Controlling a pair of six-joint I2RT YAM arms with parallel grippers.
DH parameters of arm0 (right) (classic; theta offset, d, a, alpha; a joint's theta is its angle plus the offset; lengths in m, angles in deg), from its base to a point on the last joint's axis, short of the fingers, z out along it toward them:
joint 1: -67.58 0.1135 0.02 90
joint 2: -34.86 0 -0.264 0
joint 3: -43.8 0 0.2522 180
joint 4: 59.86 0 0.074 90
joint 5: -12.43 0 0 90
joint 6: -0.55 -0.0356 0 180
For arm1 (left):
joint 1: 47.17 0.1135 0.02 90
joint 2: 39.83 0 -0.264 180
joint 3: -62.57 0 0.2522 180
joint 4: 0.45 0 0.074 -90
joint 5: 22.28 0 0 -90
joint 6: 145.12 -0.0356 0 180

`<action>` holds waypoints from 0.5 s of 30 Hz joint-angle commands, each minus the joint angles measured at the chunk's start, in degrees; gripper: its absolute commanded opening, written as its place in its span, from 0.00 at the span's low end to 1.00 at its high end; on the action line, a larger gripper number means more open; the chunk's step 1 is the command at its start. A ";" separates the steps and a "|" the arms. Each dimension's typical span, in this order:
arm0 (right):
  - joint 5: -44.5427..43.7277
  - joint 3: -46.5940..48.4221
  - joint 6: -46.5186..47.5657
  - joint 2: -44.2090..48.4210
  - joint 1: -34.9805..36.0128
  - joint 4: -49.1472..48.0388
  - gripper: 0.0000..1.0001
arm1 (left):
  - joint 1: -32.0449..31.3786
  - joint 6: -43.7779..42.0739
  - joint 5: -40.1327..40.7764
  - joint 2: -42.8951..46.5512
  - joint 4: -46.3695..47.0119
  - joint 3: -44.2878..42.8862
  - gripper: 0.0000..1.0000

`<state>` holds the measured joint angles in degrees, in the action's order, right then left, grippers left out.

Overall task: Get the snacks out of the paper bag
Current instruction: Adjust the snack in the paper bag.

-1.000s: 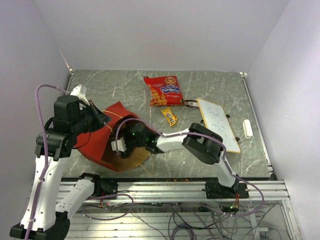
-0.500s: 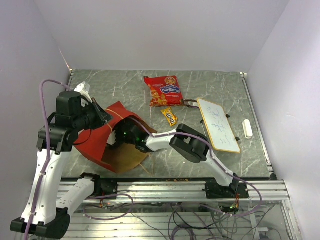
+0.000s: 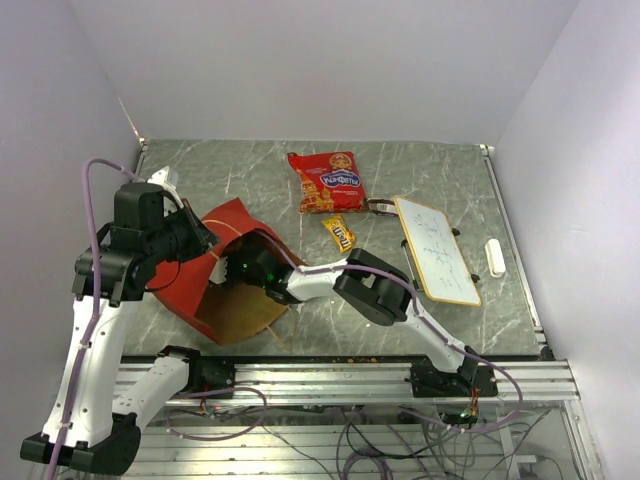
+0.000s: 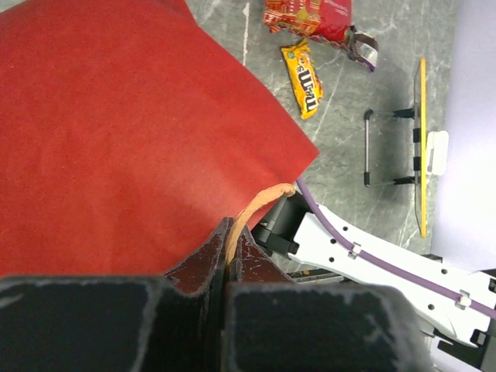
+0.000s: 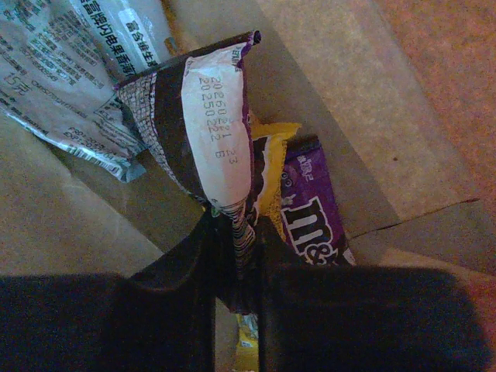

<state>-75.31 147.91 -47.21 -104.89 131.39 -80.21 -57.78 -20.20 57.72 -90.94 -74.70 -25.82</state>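
Observation:
The red paper bag (image 3: 190, 275) lies on its side at the left, its brown kraft mouth (image 3: 240, 312) facing the near edge. My left gripper (image 3: 200, 238) is shut on the bag's string handle (image 4: 260, 203) above the red outer face (image 4: 116, 132). My right gripper (image 3: 236, 270) is inside the bag, shut on a dark wrapper with a white printed panel (image 5: 217, 116). A purple packet (image 5: 314, 209), a yellow packet (image 5: 271, 151) and a silvery wrapper (image 5: 70, 70) lie by it. On the table lie the large red packet (image 3: 327, 181), a small yellow packet (image 3: 339, 232) and a small dark wrapper (image 3: 378, 206).
A white wood-framed board (image 3: 436, 250) stands on its wire legs at the right, edge-on in the left wrist view (image 4: 421, 147). A small white block (image 3: 495, 257) lies beyond it near the right rail. The right arm (image 3: 370, 285) stretches across the table's front.
My right arm has reached further left, deeper into the bag. The bag's mouth has shifted slightly left. My left gripper keeps hold of the handle.

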 commanded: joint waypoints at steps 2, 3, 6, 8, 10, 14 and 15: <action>1.97 -1.08 -4.99 4.66 -0.06 5.26 0.00 | -0.11 -0.47 4.80 0.57 -1.68 -2.43 0.07; 2.51 -1.83 -5.55 5.87 -0.09 6.20 0.00 | -0.11 -0.39 5.45 0.50 -1.76 -2.45 0.07; 3.74 -4.62 -6.91 9.54 0.03 8.74 0.00 | -0.11 -0.15 6.70 0.31 -2.08 -2.38 0.07; 4.19 -7.05 -7.78 12.10 0.03 9.64 0.00 | -0.11 0.09 6.75 0.39 -1.32 -1.95 0.07; 4.37 -10.09 -8.85 14.64 0.08 9.93 0.00 | -0.11 0.42 6.87 0.33 -0.68 -1.63 0.07; 5.17 -14.25 -10.42 19.86 0.07 11.98 0.00 | -0.11 0.90 8.05 -0.47 -0.86 -1.53 0.07; 5.72 -15.10 -10.69 21.10 0.04 13.15 0.00 | -0.11 0.99 8.50 -0.60 -1.07 -1.52 0.07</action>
<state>-71.51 135.41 -54.90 -89.61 131.41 -69.50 -57.78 -19.83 63.30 -91.07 -75.86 -26.68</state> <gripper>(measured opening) 0.188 0.075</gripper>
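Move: The right hand, deep in the tipped paper bag, already has a dark-and-white packet and a yellow packet pinched. The bag's mouth is roughly 14 cm to its right, 10 cm back and a little higher. A purple M&M's packet lies about 4 cm ahead, level sideways; a white packet is some 9 cm to its left, level ahead. From the left hand, the mouth lies about 7 cm right, 3 cm back and 20 cm lower. Keeping both packets pinched between its nearly shut fingers, the right hand draws them towards the bag's mouth, going right and back together with a slight rise, roughly 7 cm in all, while the wrist tilts about 10 degrees. The left hand keeps its hold on the paper handle and eases about 1.5 cm left. ##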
